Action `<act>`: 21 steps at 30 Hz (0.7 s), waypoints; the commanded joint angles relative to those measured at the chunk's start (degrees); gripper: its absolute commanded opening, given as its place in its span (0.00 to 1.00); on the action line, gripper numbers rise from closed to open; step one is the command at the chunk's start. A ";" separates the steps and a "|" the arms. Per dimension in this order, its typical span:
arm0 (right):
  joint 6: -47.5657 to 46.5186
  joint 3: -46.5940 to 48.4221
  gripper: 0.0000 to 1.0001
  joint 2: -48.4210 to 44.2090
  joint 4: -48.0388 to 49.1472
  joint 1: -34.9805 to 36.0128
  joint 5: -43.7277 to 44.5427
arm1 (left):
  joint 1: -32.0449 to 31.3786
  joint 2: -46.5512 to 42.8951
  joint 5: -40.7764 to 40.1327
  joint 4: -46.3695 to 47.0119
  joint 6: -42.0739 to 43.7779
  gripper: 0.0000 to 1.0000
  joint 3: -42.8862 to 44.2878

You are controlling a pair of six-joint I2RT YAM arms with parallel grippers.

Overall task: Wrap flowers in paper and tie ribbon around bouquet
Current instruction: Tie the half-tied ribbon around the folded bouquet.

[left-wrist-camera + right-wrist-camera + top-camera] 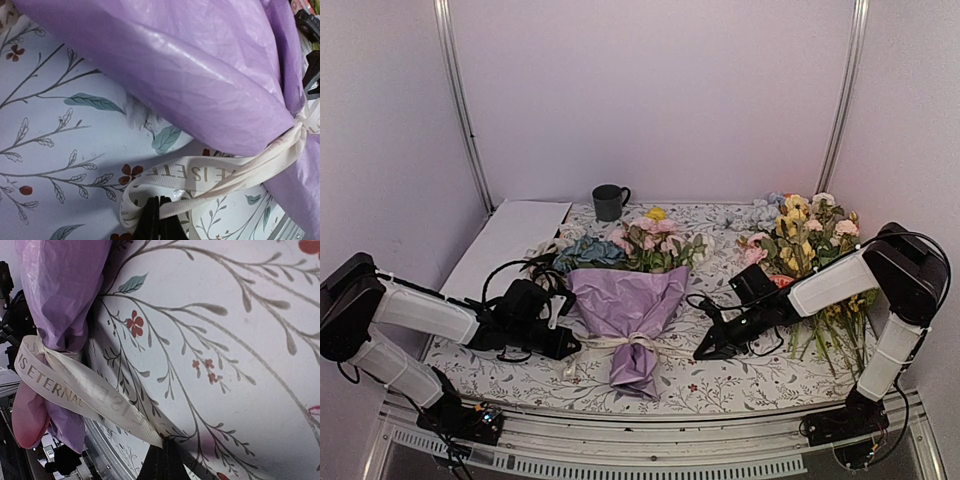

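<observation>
The bouquet lies mid-table, a cone of lilac paper (625, 300) with its pink, blue and yellow flowers (642, 240) at the far, wide end. A cream ribbon (636, 343) with printed letters is knotted round its narrow neck. My left gripper (572, 347) sits low at the left of the neck, shut on one ribbon tail (210, 175) at its tips (159, 202). My right gripper (701, 352) is at the right of the neck, shut on the other tail (75, 390) at its tips (164, 445). The purple paper (190, 65) fills the left wrist view's top.
A dark mug (609, 201) stands at the back. A flat white sheet (510, 240) lies at the far left. A loose pile of yellow and pink flowers (810, 250) lies under my right arm. The floral cloth (720, 385) ends at the metal front rail (650, 440).
</observation>
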 commanded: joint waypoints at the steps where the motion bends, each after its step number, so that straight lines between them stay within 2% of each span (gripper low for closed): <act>1: -0.91 -2.62 0.00 -0.74 -2.04 -0.97 0.59 | 0.09 2.04 -1.17 -6.48 -0.66 0.00 -2.55; 9: -0.28 -5.00 0.00 -1.34 -0.72 -1.07 0.06 | 0.07 2.78 -0.65 -6.31 -0.36 0.00 -2.12; 13: -0.89 -3.30 0.00 -2.25 -1.17 -1.07 -0.95 | -0.52 1.45 1.37 -4.88 1.02 0.00 -1.67; 15: -2.01 -1.43 0.04 -3.40 -2.00 -1.07 -1.77 | -1.94 -0.69 1.21 -4.65 2.02 0.03 -0.85; 18: -3.59 2.28 0.27 -6.23 -4.39 -1.12 -1.52 | -3.84 -4.60 -0.93 -6.11 3.60 0.39 1.07; 19: -4.08 3.83 0.34 -7.37 -5.56 -1.20 -0.85 | -4.16 -6.05 -1.26 -6.73 4.36 0.48 1.74; 21: -5.64 7.19 0.50 -10.25 -8.66 -1.68 0.96 | -4.48 -9.09 -1.23 -8.45 5.50 0.59 3.07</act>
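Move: The ribbon knot at the waist of the purple bouquet lies about 11 cm to the left hand's right and 2 cm ahead; from the right hand it is some 11 cm to the left and 3 cm ahead, a centimetre or so higher than both. The paper's flared part is centred roughly 9 cm beyond the knot. The paper's bottom end lies about 8 cm nearer the bases than the knot, straight back from it. Both hands still pinch their ribbon ends low over the cloth; the right first draws its end about 1 cm back and slightly to the right, while the left all but holds still. Then both sets of fingers open and let go, the right rising some 2.5 cm and coming forward again, the left lifting and backing off about 1.5 cm with a slight drift right. ##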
